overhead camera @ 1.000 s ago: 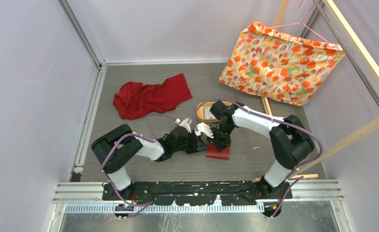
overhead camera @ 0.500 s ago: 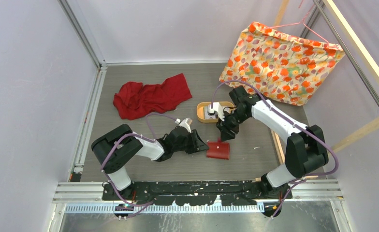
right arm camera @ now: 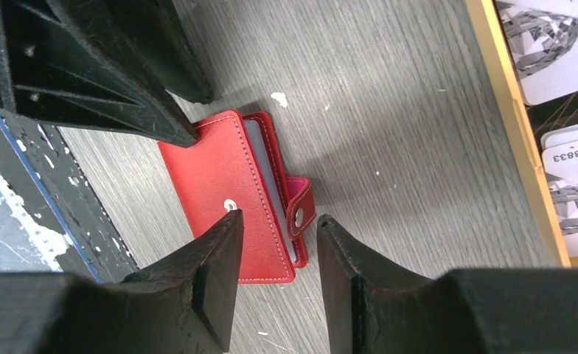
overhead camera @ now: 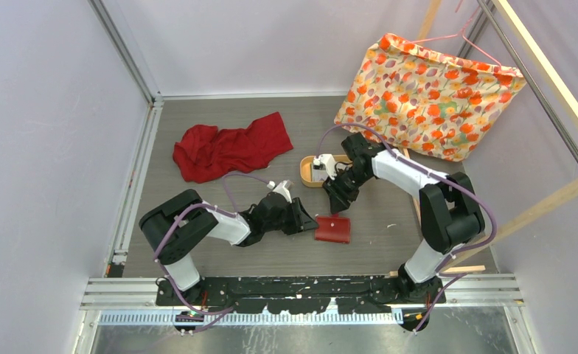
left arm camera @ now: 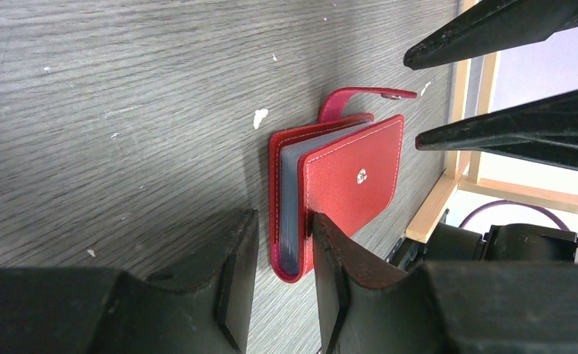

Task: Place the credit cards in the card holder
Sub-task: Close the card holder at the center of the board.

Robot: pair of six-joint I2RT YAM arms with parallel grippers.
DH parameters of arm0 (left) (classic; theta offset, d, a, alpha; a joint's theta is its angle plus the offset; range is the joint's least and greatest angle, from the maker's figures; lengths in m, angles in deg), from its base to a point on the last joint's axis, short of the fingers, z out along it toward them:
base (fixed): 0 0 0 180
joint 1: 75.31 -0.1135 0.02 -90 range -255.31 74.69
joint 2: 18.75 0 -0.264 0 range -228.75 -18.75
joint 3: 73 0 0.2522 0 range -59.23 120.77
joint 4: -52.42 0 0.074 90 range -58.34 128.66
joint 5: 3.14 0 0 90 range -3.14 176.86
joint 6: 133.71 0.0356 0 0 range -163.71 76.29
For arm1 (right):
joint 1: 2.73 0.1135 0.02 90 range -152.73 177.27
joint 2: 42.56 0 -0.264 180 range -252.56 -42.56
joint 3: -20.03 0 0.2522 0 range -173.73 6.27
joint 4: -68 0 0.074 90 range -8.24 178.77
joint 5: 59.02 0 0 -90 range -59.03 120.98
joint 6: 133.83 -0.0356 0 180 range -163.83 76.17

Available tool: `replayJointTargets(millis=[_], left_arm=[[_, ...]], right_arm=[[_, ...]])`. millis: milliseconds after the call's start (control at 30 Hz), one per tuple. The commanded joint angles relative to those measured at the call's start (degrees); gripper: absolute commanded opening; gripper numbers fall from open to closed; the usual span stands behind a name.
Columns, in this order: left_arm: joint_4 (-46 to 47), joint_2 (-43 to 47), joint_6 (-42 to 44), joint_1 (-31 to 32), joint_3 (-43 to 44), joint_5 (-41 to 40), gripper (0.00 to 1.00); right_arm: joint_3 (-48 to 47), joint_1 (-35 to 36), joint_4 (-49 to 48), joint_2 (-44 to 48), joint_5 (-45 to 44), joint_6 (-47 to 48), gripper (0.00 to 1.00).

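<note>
The card holder (overhead camera: 332, 228) (right arm camera: 227, 192) is a red wallet lying on the grey table, its front cover slightly ajar and its snap tab loose. My left gripper (overhead camera: 306, 219) (left arm camera: 282, 236) is part open round its spine end (left arm camera: 290, 265). One finger presses the front cover, and a thin strip of table shows beside the other. My right gripper (overhead camera: 338, 198) (right arm camera: 277, 217) hangs open and empty above the holder's tab side. Several credit cards (overhead camera: 318, 171) (right arm camera: 570, 147), pale with dark print, lie in the oval tan tray (overhead camera: 306, 179) (right arm camera: 509, 110) just behind.
A crumpled red cloth (overhead camera: 231, 147) lies at the back left. A floral fabric bag (overhead camera: 426, 96) hangs at the back right. Wooden strips (overhead camera: 407, 164) (left arm camera: 433, 210) run along the right side. Enclosure walls stand on the left and at the back.
My right gripper, shut on a white card at the holder a second ago, has opened, lifted away toward the tray and holds nothing now. The left gripper and holder have not moved.
</note>
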Motion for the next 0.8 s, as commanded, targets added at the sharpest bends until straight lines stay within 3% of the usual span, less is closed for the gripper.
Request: replayJointTargets(millis=[0,333,600,767], left_arm=[[-1.6,-1.3,1.6,0.3,-0.2,0.0,0.35],[-1.6,-1.2,1.6,0.3,-0.3,-0.1,0.35],[-1.6,-1.2,1.6,0.3,-0.3,-0.1,0.35],[-1.6,-1.2,1.6,0.4,-0.2,-0.1,0.35]], right_arm=[[-1.3,0.2,-0.8,-0.8,-0.6,-1.9,0.45],[-2.7,0.3,0.8,-2.6,-0.3,-2.0,0.30],[-2.9,0.2,0.6,-2.1,0.6,-2.9,0.29],[-2.9,0.0,0.4,-2.4,0.4,-3.2,0.22]])
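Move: The card holder lies shut but unfastened, its strap sticking out of the far edge; the strap's free end is about 2 cm below the right hand and level with it otherwise. From the right hand, the card holder's middle is some 5 cm back, 1 cm left and 3 cm below, while the card box is about 10 cm ahead, 2 cm left and 4 cm lower. From the left hand the strap end lies roughly 3 cm ahead and 5 cm right, about level in height. With its open fingers pointing down and to the left, the right hand sinks about 1 cm onto the card holder's upstanding strap, nearly stops there, and narrows its fingers to about half their first gap around the strap's free end, one fingertip coming against the snap. The left hand stays put throughout, its gap unchanged and one fingertip still resting on the cover at the card holder's left end. ##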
